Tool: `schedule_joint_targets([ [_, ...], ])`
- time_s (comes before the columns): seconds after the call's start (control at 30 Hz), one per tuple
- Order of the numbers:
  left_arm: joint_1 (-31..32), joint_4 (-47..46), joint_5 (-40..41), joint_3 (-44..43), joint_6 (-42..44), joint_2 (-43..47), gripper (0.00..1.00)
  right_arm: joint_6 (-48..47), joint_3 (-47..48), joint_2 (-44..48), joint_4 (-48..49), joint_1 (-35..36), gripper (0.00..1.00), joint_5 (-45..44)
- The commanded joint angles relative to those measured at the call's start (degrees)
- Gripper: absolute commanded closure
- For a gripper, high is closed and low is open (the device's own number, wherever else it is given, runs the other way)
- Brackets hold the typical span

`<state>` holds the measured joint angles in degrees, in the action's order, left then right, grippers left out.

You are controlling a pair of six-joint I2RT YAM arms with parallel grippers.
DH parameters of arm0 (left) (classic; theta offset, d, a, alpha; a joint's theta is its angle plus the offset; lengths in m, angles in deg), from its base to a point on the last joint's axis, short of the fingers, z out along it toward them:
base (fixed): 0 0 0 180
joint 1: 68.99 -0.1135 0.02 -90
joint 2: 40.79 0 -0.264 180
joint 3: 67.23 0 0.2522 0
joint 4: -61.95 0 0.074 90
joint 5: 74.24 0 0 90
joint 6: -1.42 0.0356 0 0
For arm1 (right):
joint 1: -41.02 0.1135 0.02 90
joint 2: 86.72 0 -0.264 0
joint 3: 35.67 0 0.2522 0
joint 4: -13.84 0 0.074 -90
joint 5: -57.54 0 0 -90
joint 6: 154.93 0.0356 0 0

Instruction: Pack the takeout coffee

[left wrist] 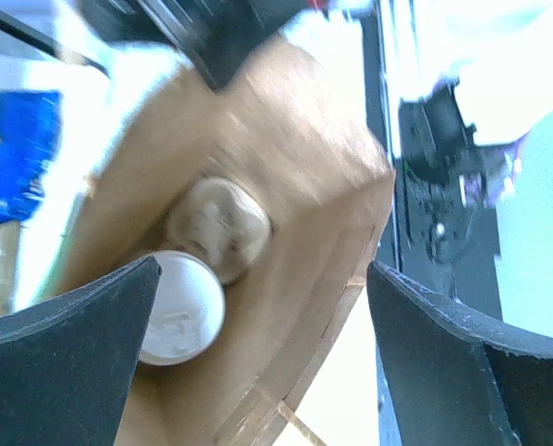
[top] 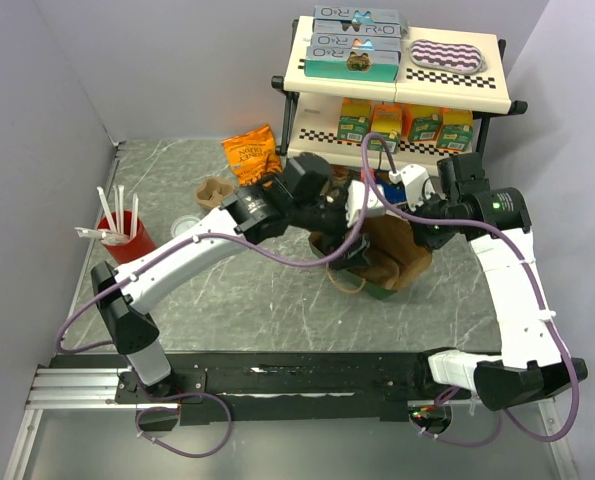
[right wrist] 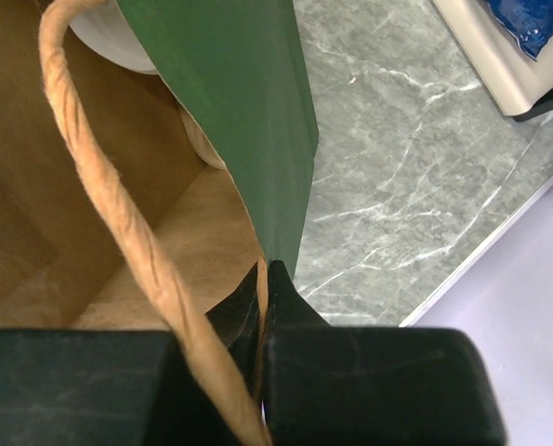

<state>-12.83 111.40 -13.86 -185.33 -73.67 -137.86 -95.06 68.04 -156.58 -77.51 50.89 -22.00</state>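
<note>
The takeout coffee (left wrist: 178, 307), a cup seen from above with its round white lid on, stands at the bottom of a paper bag (left wrist: 295, 167). A blurred tan round thing (left wrist: 218, 228) touches it. The bag is brown inside and green outside (right wrist: 230, 93). My left gripper (left wrist: 264, 279) hangs open over the bag's mouth, holding nothing, its dark fingers (left wrist: 62, 353) wide apart. My right gripper (right wrist: 265, 279) is shut on the bag's rim, next to the twisted paper handle (right wrist: 118, 214). From above, the bag (top: 392, 262) sits mid-table under the left gripper (top: 349, 245) and the right gripper (top: 417, 222).
A red cup of white sticks (top: 125, 238), a loose white lid (top: 187, 225), a brown pulp carrier (top: 212, 190) and an orange snack bag (top: 250, 152) lie to the left. A two-tier shelf (top: 397, 75) with boxes and juice cartons stands behind the bag.
</note>
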Motion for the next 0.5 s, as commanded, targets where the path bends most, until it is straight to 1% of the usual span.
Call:
schedule_joint_targets([
  [0.0,-1.9,-5.5,0.8,-5.5,-3.8,3.5,0.01,-0.6,1.3,-2.0,1.2,-0.3,0.92,-1.8],
  [0.03,-2.4,-5.9,1.1,-6.1,-4.4,3.7,0.01,-0.7,2.0,-2.6,1.6,-0.3,0.87,-2.6],
  [0.17,-4.8,-7.1,4.5,-5.4,-5.7,6.1,0.00,-1.2,5.1,-5.7,1.5,-0.3,0.75,-2.9],
  [0.2,-5.9,-7.0,5.2,-5.0,-5.7,6.6,0.01,-1.2,5.6,-6.6,1.5,-0.3,0.68,-2.8],
  [0.27,-6.8,-6.6,7.5,-3.9,-6.0,8.5,0.01,-1.2,6.5,-7.2,1.5,-0.3,0.61,-3.3],
  [0.3,-7.9,-6.5,8.9,-3.3,-5.9,9.2,0.01,-1.3,6.7,-7.6,1.7,-0.4,0.59,-3.6],
  [0.33,-8.4,-6.3,12.1,-2.2,-5.4,10.8,0.01,-1.5,6.9,-7.7,1.9,-0.4,0.57,-3.8],
  [0.4,-10.3,-5.6,16.0,-0.8,-4.5,12.3,0.01,-1.5,7.4,-7.7,2.1,-0.5,0.53,-4.1],
  [0.43,-11.2,-5.4,20.0,-0.5,-3.6,13.8,0.01,-1.5,7.8,-7.7,2.3,-0.5,0.50,-4.3],
  [0.47,-13.2,-4.8,21.9,-0.3,-3.4,14.5,0.01,-1.5,8.0,-7.5,2.7,-0.6,0.46,-4.4],
])
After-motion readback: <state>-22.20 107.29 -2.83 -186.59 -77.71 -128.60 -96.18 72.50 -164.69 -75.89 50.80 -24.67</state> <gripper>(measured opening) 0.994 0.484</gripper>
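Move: The cup still on the table stands about 16 cm ahead of the left hand, 5 cm to its left and 26 cm below; the paper bag's middle is some 6 cm to its right, 2 cm back. The cardboard carrier lies about 17 cm ahead and 28 cm left. The right hand grips the bag's rim; the bag's middle is about 8 cm left, 3 cm back and 14 cm below, the lidded cup inside roughly 8 cm left and 4 cm ahead. Left hand rises about 9 cm, swinging forward-left from the bag; right fingers half-open on its rim, easing forward. ##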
